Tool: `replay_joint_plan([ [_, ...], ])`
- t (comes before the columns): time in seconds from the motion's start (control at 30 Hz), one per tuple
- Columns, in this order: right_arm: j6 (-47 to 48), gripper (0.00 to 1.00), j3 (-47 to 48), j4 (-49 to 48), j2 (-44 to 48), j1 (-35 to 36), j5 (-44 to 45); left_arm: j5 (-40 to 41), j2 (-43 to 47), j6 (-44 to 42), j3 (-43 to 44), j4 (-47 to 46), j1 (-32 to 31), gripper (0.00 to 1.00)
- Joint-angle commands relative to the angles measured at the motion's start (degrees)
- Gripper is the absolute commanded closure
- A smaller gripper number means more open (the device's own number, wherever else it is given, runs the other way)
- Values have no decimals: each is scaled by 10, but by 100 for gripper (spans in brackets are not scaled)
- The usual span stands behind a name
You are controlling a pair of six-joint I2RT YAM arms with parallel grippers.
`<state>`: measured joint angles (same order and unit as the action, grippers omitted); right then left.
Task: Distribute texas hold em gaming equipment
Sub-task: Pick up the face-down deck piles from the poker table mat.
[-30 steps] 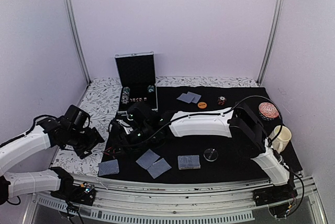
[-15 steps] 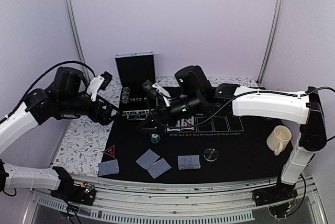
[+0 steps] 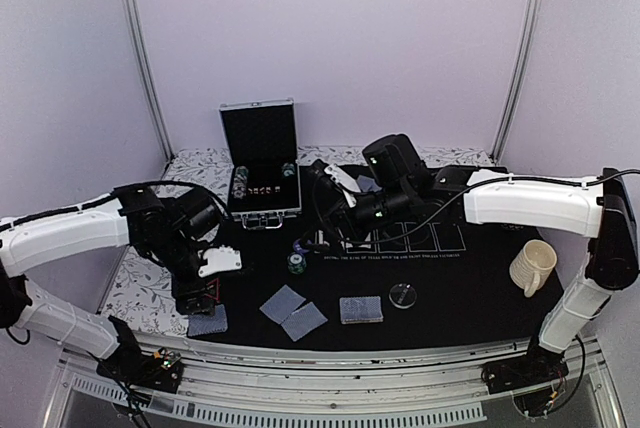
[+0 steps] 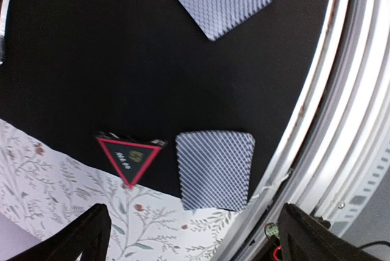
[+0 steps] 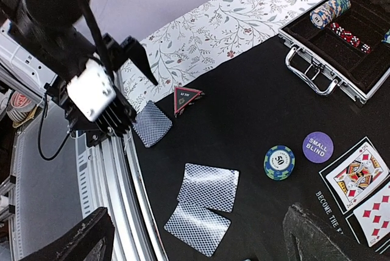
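Observation:
Patterned-back playing cards lie on the black mat: one card (image 4: 214,168) at the front left corner, partly over the mat's edge, two overlapping cards (image 5: 209,186), and a small deck (image 3: 361,309). A red triangle marker (image 4: 129,157) sits beside the corner card. A green-blue chip stack (image 5: 279,161) stands by a purple small-blind disc (image 5: 318,147), and a clear disc (image 3: 403,295) lies front centre. My left gripper (image 4: 195,243) hovers open above the corner card and marker. My right gripper (image 5: 201,246) hangs open high over the two cards, holding nothing.
An open metal case (image 3: 262,173) with chips and dice stands at the back left. Face-up cards (image 5: 358,172) fill only some of the mat's printed rectangles. A cream mug (image 3: 532,266) stands at the right. The table's metal rail (image 4: 341,121) runs along the near edge.
My left arm has swung down from the back left to the front left corner over the triangle marker. My right arm has shifted slightly right. A purple disc now lies by the chip stack.

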<state>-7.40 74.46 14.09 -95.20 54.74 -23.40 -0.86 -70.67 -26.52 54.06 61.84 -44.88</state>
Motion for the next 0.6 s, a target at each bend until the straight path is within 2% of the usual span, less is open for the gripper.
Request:
replay_joint_plan([
  [0.0,8,1,0,-5,14,2,5,28,-33,-3,-45,39,-22,2],
  [0.1,6,1,0,-6,11,1,2,57,-54,9,-68,31,-33,2],
  [0.3,5,1,-5,-8,15,2,4,54,-91,25,-99,3,-43,2],
  [0.57,5,1,-15,-11,24,2,6,66,-137,29,-79,-17,-50,2],
])
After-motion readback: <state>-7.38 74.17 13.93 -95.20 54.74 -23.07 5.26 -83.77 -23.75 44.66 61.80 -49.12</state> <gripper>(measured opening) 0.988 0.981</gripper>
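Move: The face-down pile at the mat's near left corner lies about 3 cm back and 3 cm to the left of the left gripper, some 11 cm below it. The all-in triangle sits roughly 7 cm straight beyond that pile. The two overlapping face-down piles lie about 13 cm and 17 cm to the gripper's right, the nearer one level with it and the farther one 3 cm back. From the right gripper the corner pile is about 22 cm left, 9 cm back and 21 cm below. Bring the left gripper down about 8 cm onto the corner pile's place, drifting some 5 cm left and 4 cm back, quickly at first and then easing off. Meanwhile tilt the wrist by roughly 20 degrees so its left side rises and the fingertips swing to the left; keep the fingers wide open, stopping just above the cards. ##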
